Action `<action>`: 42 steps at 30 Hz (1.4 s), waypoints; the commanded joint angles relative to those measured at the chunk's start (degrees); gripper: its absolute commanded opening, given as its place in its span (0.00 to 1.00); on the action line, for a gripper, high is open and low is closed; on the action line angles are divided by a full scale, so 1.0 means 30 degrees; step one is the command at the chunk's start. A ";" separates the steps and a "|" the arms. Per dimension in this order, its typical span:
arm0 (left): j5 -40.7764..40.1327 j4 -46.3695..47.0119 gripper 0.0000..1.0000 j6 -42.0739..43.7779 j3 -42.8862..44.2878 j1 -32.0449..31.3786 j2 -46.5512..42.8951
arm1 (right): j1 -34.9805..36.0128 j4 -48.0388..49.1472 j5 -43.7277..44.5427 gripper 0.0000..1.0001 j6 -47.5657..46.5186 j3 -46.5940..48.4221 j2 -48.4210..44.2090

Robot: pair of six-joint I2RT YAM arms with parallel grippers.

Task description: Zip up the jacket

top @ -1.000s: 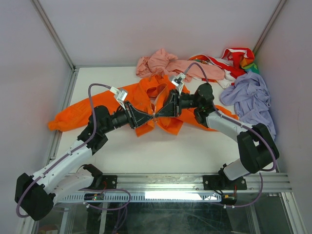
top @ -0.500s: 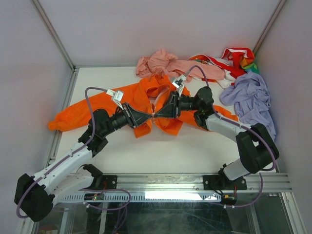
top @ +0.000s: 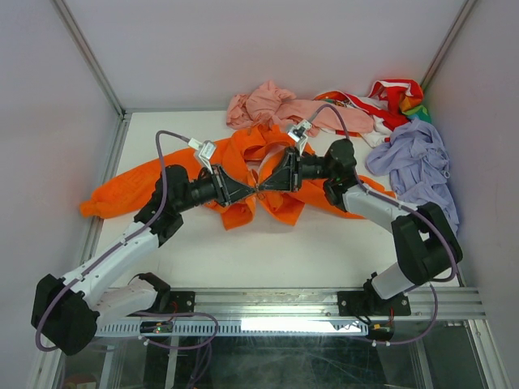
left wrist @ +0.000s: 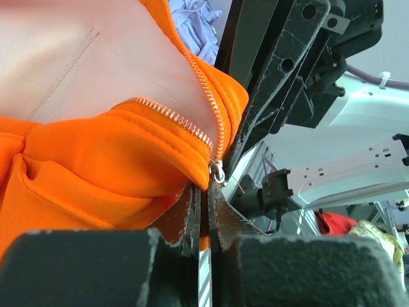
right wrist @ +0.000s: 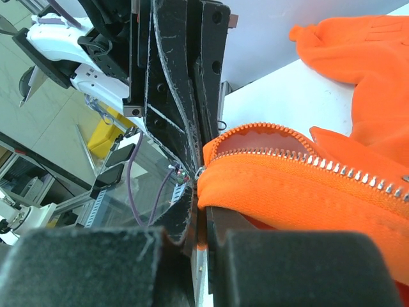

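The orange jacket [top: 174, 178] lies spread on the white table, front open, pale lining [left wrist: 77, 57] showing. My two grippers meet tip to tip at the lower end of its zipper. The left gripper [top: 250, 190] comes from the left and the right gripper [top: 265, 186] from the right. In the left wrist view the left gripper [left wrist: 204, 192] is shut on the orange hem, just below the metal zipper slider [left wrist: 217, 170]. In the right wrist view the right gripper [right wrist: 204, 214] is shut on the other hem, under the zipper teeth [right wrist: 319, 163].
A pale pink garment [top: 272, 105] lies behind the jacket, and a red and white one [top: 389, 96] sits in the back right corner. A lilac garment [top: 418, 162] lies along the right wall. Enclosure walls stand on three sides. A metal rail [top: 324, 301] runs along the front.
The left gripper loosened briefly and is shut again on the hem, and its arm has swung a little toward the back. The right gripper has kept its grip and place.
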 commanded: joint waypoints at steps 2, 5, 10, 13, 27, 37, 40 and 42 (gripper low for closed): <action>0.4826 -0.2463 0.00 0.0806 0.0829 0.0797 0.1085 | -0.0197 -0.1502 0.2899 0.00 -0.2561 0.2650 0.0286; 0.6048 -0.2838 0.00 0.0580 0.1630 0.1845 0.2160 | -0.0369 -0.2810 0.2899 0.00 -0.2561 0.2498 0.0110; 0.7885 -0.4109 0.00 0.0987 0.3565 0.2690 0.4355 | -0.0506 -0.7980 0.2998 0.00 -0.3105 0.2573 -0.1524; 0.8295 -0.4902 0.00 0.1170 0.4440 0.2743 0.4643 | -0.0529 -1.2715 0.5444 0.53 -1.3732 0.3100 -0.3017; 0.9240 -0.6112 0.00 0.0458 0.5870 0.2772 0.4807 | 0.2914 -1.7276 1.2520 0.71 -2.4278 0.1323 -0.8668; 0.9436 -0.6113 0.00 -0.0148 0.5855 0.2775 0.4832 | 0.9728 -1.3383 2.1751 0.76 -2.9635 -0.1248 -0.9932; 0.9448 -0.6130 0.00 -0.0190 0.5853 0.2775 0.4907 | 1.1415 -1.2441 2.4176 0.86 -3.0693 -0.1704 -0.9495; 0.9448 -0.6119 0.00 -0.0215 0.5825 0.2773 0.4910 | 1.2281 -1.1345 2.5415 0.87 -3.1595 -0.2295 -0.9197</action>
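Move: The zipper pull sits right between the two fingertips, about 2 cm to the right hand's left and level with it; from the left hand it is about 3 cm to the right and 1 cm ahead, at the same height. The jacket's right front corner hangs some 4 cm right of the right hand, 5 cm back and 8 cm below. The left front corner hangs about 3 cm left of the left hand, 5 cm back and 8 cm below. The jacket's zipper end stays pinched in the left fingers, which swing about 2.5 cm forward and down, then return while tilting about 25 degrees. The right hand goes along at first, lets go of its edge and opens wide, backs off right and up, then comes back and left around to the zipper pull, rolling some 70 degrees so its open fingers straddle it. ##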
